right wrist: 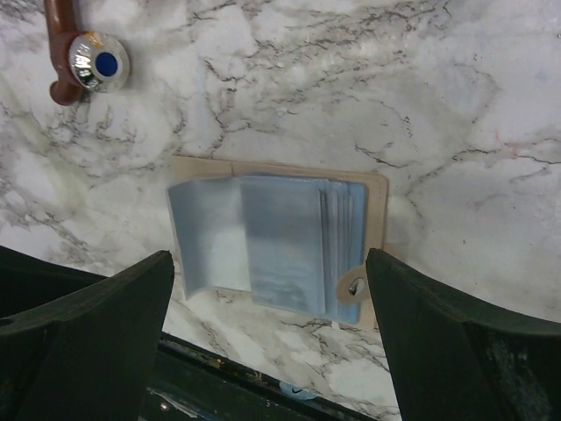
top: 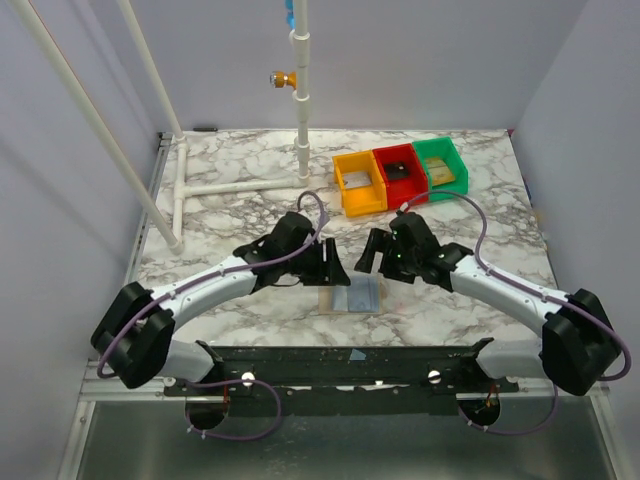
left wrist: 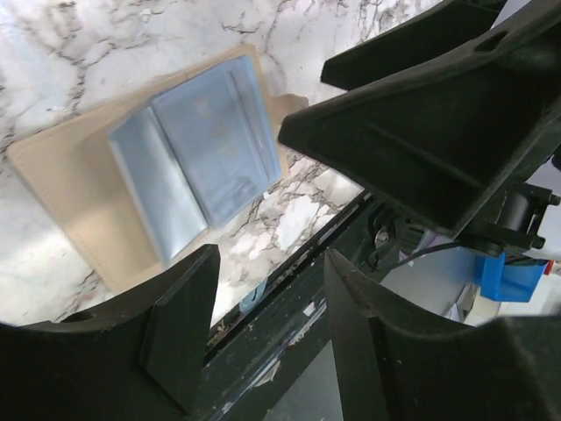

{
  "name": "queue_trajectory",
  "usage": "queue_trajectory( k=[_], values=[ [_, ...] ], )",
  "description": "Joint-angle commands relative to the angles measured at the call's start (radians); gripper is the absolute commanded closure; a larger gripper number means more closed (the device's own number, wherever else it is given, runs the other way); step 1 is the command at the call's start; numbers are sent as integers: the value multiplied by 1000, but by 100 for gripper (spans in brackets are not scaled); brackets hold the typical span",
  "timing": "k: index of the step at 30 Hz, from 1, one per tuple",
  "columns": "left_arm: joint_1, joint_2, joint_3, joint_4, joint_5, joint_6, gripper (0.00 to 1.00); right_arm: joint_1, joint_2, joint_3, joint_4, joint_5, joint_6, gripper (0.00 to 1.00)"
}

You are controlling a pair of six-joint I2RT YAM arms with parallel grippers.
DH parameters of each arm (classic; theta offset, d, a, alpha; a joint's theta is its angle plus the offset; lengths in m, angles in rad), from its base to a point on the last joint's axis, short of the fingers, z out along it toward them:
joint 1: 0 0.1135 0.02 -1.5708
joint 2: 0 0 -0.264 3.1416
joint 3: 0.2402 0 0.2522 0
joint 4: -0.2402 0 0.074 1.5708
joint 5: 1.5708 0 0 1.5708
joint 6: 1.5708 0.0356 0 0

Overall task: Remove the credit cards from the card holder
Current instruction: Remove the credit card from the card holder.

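Observation:
The card holder lies open and flat on the marble near the front edge, a beige cover with blue-grey clear sleeves fanned on top. A snap tab shows at its right side in the right wrist view. No credit cards can be made out in the blurred sleeves. My left gripper hovers just left of it, open and empty. Just right of the holder my right gripper is wide open above it, empty, and also shows in the left wrist view.
Yellow, red and green bins stand at the back right. A white pipe frame occupies the back left. The black mounting rail runs along the table's near edge, close to the holder.

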Motion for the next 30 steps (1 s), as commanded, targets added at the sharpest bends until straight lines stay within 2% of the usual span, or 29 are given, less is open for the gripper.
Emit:
queue_trajectory(
  k=[1,7,17,30],
  values=[
    [-49,75,64,63,-39,-12,48,3,18,-44,10,22,24,6],
    [-108,172,147,-15,-145,38,48,3,-14,-98,-13,113,43,6],
    [-204,326,303,-196,-394,125,48,3,-171,-122,-103,223,97,4],
    [-276,464,389,-242,-480,155,46,0,-398,-149,-224,384,196,1]
  ],
)
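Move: The card holder lies roughly 4 cm to the right of the left hand, about level with it fore and aft and some 12 cm below. The brown valve is about 14 cm farther out than the holder and 14 cm to its left; the orange bin stands some 28 cm beyond the holder. From the right hand, the holder is about 6 cm left, 4 cm back and 9 cm down. Open left hand sinks 8 cm and shifts right over the card holder, tipping fingers downward; right hand withdraws rightward. ##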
